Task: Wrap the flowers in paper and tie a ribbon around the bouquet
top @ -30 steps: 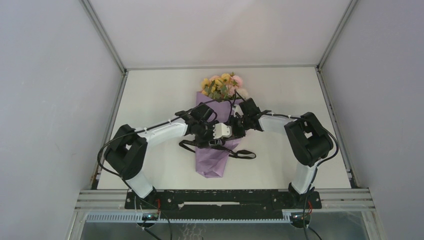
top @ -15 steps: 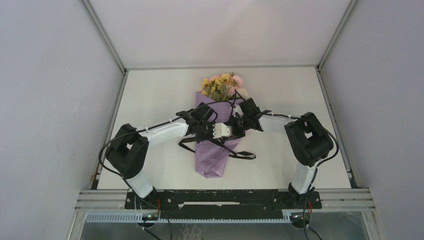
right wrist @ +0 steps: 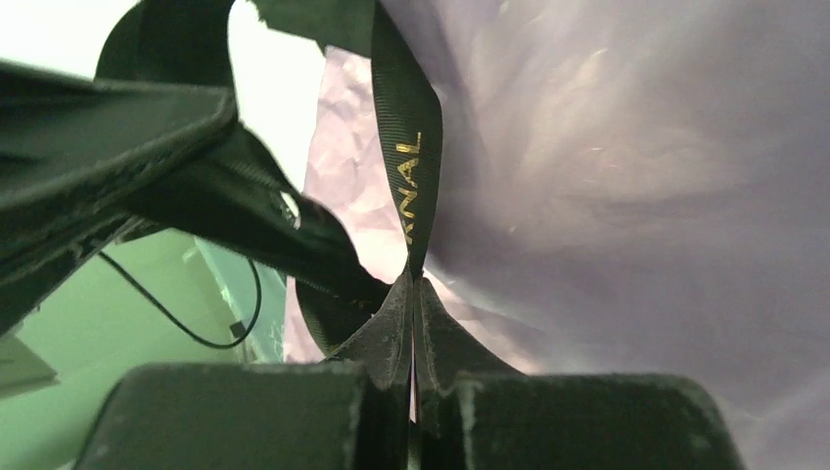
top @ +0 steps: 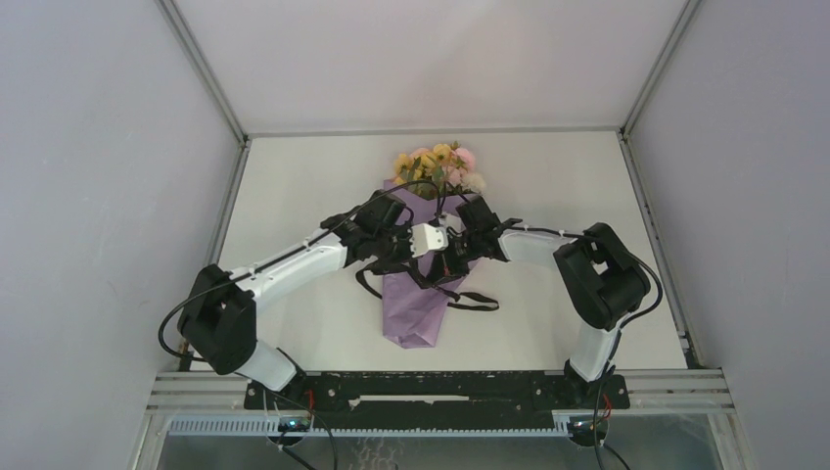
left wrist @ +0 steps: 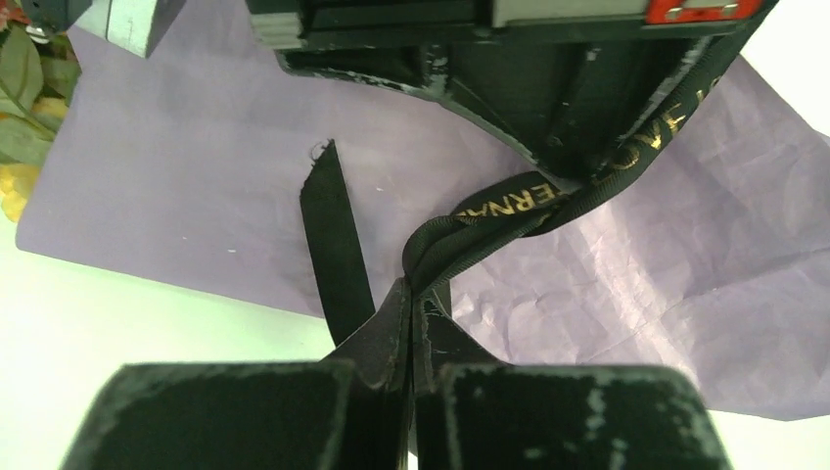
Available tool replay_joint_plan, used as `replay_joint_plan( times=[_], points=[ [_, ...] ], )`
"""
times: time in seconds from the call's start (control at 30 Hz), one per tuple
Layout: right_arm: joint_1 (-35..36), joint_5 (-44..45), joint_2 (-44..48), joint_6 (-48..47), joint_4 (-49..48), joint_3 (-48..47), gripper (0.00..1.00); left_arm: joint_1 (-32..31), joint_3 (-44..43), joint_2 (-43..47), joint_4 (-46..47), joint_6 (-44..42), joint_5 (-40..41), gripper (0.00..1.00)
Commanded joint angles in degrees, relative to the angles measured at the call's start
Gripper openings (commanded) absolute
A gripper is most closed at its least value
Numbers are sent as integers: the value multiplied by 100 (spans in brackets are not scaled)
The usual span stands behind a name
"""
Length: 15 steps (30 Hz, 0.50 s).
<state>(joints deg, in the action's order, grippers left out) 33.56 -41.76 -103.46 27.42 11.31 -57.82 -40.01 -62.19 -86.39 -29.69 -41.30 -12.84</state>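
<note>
The bouquet lies mid-table: pink and yellow flowers [top: 436, 168] at the far end of a lilac paper [top: 415, 308] cone. Both grippers meet over the cone's middle. My left gripper [top: 404, 257] [left wrist: 415, 286] is shut on a doubled fold of the black gold-lettered ribbon [left wrist: 548, 196], which runs up right to the right gripper's body [left wrist: 509, 59]. A loose ribbon end [left wrist: 333, 235] lies on the paper [left wrist: 196, 166]. My right gripper [top: 456, 257] [right wrist: 413, 282] is shut on the ribbon [right wrist: 406, 147] against the paper [right wrist: 607, 176].
Ribbon tails trail onto the white table [top: 294, 186] left [top: 366, 284] and right [top: 478, 303] of the cone. Metal frame rails [top: 431, 130] edge the table, with grey walls around. The left gripper's dark body [right wrist: 147, 147] crowds the right wrist view.
My left gripper closed on the ribbon and shifted toward the flowers, its elbow swinging out left. The right gripper stayed shut and moved slightly the other way.
</note>
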Motion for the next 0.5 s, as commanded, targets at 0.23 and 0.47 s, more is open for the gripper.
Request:
replay_joint_plan(
  times=[0.23, 0.47],
  points=[
    [-92, -1149, 369, -348, 136, 31, 7, 172, -364, -24, 153, 419, -179, 0],
    [-614, -892, 683, -297, 277, 109, 24, 194, -392, -260, 247, 665, -288, 0]
  ],
)
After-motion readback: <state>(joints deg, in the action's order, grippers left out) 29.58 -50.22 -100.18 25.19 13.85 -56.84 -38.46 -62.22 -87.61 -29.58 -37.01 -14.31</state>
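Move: The right hand pinches a ribbon strand at its fingertips, close over the paper. That strand lies some 4 cm back, 3 cm right and 5 cm below the left fingertips, which hold another part. From the right hand, the right ribbon loop is about 9 cm right, 4 cm back and 4 cm down; the flower heads are about 24 cm ahead. The left ribbon loop lies roughly 9 cm left, 5 cm back and 10 cm below the left hand. Back towards its own base by nearly 2 cm the right hand first draws the ribbon strand, then reverses, swinging right by about 2 cm and slightly forward, and rising steadily, some 3 cm in all. As it turns back its shut fingers part a little, loosening on the strand. The left hand keeps its pinch on the ribbon almost in place. ##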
